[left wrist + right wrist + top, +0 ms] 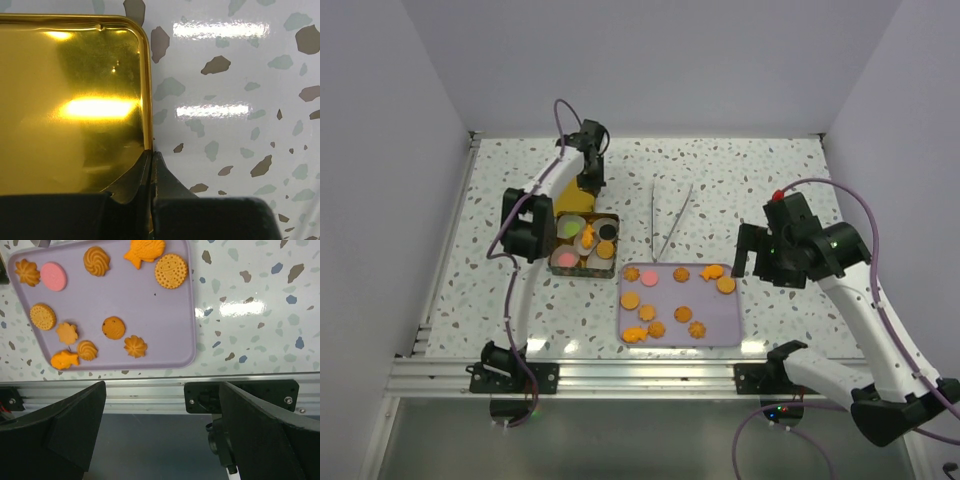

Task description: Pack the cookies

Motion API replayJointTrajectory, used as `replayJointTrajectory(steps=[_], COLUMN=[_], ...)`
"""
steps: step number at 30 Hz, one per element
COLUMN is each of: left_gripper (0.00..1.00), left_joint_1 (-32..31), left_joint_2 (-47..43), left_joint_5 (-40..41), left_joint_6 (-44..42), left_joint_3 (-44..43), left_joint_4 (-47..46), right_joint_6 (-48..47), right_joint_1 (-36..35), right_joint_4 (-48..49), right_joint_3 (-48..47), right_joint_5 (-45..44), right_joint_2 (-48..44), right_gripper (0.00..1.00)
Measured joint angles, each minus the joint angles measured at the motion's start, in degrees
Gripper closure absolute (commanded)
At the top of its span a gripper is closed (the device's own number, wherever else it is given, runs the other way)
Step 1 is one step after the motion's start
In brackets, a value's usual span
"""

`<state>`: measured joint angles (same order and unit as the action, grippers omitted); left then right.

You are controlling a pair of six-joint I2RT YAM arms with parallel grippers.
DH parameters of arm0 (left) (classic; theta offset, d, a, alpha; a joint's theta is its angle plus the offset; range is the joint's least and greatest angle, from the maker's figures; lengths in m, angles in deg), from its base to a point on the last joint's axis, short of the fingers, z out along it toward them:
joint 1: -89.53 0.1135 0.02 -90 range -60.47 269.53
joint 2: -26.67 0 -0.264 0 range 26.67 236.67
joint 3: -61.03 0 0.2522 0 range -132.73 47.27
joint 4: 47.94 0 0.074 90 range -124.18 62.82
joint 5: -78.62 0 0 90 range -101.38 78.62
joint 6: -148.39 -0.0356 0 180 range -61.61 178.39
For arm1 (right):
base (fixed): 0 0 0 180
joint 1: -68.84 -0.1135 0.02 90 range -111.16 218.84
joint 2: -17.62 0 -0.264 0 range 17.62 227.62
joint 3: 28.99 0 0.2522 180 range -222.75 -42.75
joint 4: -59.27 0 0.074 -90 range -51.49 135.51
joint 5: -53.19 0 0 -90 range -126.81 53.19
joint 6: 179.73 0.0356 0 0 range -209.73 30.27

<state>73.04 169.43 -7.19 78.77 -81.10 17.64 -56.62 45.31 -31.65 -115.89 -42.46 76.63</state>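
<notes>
Several cookies (630,299), mostly orange rounds and flower shapes plus one pink round (53,276), lie spread on a lavender tray (712,318). A few more sit in white paper cups inside an open tin (616,246) to the tray's left. The tin's gold lid (70,110) lies flat behind it. My left gripper (151,156) is shut on the lid's right rim, one finger inside and one outside. My right gripper (160,430) is open and holds nothing; it hovers just off the tray's right end, over the table.
Metal tweezers (670,222) lie on the speckled table behind the tray. The aluminium rail (150,390) runs along the near edge. White walls close in the back and both sides.
</notes>
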Motion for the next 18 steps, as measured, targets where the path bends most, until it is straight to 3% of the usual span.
replayJointTrajectory(steps=[9, 18], left_gripper=[1.0, 1.0], left_joint_1=[1.7, 4.5], left_joint_2=[-5.3, -24.7], left_joint_5=[-5.1, -11.2], left_joint_6=[0.4, 0.9], left_joint_3=[-0.8, 1.4], left_joint_4=[-0.5, -3.6], right_joint_6=[1.9, -0.2], right_joint_1=[0.0, 0.0], right_joint_4=[-0.6, 0.7], right_joint_3=[0.0, -10.4], right_joint_5=[0.8, 3.6], right_joint_2=[2.5, 9.4], right_gripper=[0.01, 0.01])
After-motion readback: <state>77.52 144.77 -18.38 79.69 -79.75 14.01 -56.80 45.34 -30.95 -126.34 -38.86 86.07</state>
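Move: The gold lid, pinched by its right edge in the left hand, has its middle about 8 cm left of that hand and 2 cm ahead. The open cookie box it belongs to lies about 13 cm back and 2 cm left of the hand, nearly level; the tongs some 8 cm back and 19 cm right; the cookie tray roughly 30 cm back, 22 cm right. From the right hand the box is about 22 cm ahead, 36 cm left and 20 cm below. The gold lid, its right edge still pinched between the shut left fingers, is lifted off the table slowly at first, then ever faster, about 23 cm almost straight up. Meanwhile the left wrist tilts by nearly 30 degrees, swinging its fingertips forward and dropping its left side. The empty right hand dips slightly, then rises and moves about 5 cm forward and left towards the box, fingers wide open. ##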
